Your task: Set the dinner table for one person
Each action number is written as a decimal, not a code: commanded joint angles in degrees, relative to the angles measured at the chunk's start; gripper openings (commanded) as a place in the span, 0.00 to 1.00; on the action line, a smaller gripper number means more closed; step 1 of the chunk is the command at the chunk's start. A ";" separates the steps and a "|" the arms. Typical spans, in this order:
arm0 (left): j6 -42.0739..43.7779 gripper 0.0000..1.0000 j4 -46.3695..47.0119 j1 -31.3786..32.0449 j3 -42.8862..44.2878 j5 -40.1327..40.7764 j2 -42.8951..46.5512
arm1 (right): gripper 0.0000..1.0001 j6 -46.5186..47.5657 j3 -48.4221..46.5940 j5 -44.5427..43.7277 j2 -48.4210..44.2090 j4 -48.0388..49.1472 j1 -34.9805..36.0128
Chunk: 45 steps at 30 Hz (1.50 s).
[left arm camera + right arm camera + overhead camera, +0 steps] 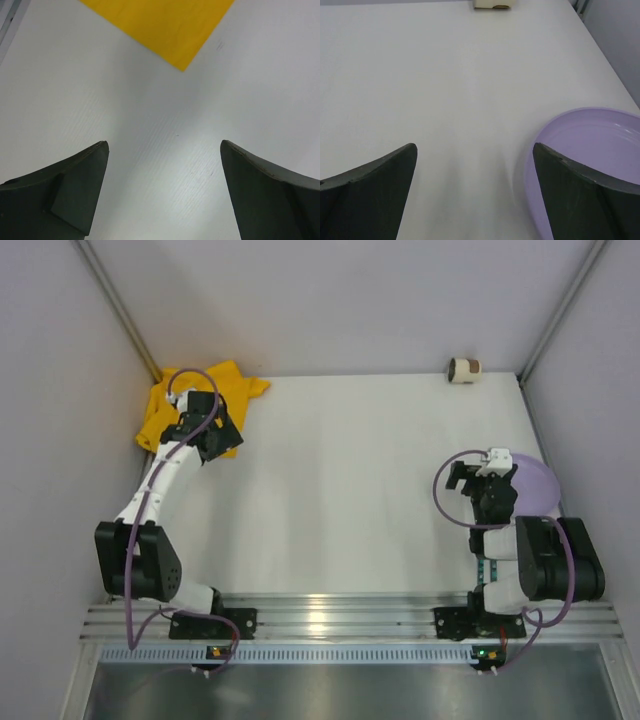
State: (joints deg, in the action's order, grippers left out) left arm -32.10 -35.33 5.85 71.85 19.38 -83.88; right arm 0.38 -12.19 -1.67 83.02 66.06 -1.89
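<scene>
The dinner table (350, 490) is a wide matte white top. A crumpled yellow cloth (190, 400) lies at its far left corner. My left gripper (220, 435) hovers at the cloth's near edge. In the left wrist view the left gripper (165, 150) is open over bare table, with a corner of the cloth (165, 25) just ahead. A lilac plate (540, 490) sits at the right edge. My right gripper (482, 472) stands open beside its left rim, and the right wrist view shows one fingertip (570, 175) over the plate (600, 145). Nothing is held.
A small cream cup (463, 370) lies on its side at the far right back edge, also at the top of the right wrist view as the cup (492, 4). Grey walls enclose the table on three sides. The arm bases sit on a metal rail (340, 620).
</scene>
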 commanded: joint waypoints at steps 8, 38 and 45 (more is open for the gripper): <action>0.36 0.98 -9.32 -5.41 7.95 -4.25 -8.49 | 1.00 -0.91 -2.23 1.85 0.03 0.82 0.75; 12.50 0.90 -10.37 -5.32 36.07 -4.70 -48.31 | 1.00 -0.82 -2.67 0.18 0.03 0.12 1.10; 12.85 0.23 -10.90 -5.41 35.46 -6.63 -49.90 | 1.00 2.25 -10.27 -18.45 -10.38 -15.91 9.36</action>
State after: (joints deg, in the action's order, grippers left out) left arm -20.43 -43.57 0.71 107.92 13.19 -131.13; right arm 0.67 -14.46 -12.25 80.53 59.07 4.99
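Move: The near corner of the yellow napkin lies about 11 cm ahead of my left hand, 2 cm to its left and some 15 cm below. The napkin's middle is farther out, roughly 24 cm ahead and 13 cm to the left at the same level; nothing else stands near. From my right hand that corner is about 13 cm ahead, some 64 cm to the left and 8 cm below. I sink my open left hand about 15 cm to the napkin's near corner, easing a little left first, then down and forward some 12 cm while the wrist tips roughly 25 degrees so the fingers point more steeply at the table. The last stretch runs nearly level, and there I close the fingers and begin to pinch the cloth just inside the corner. ##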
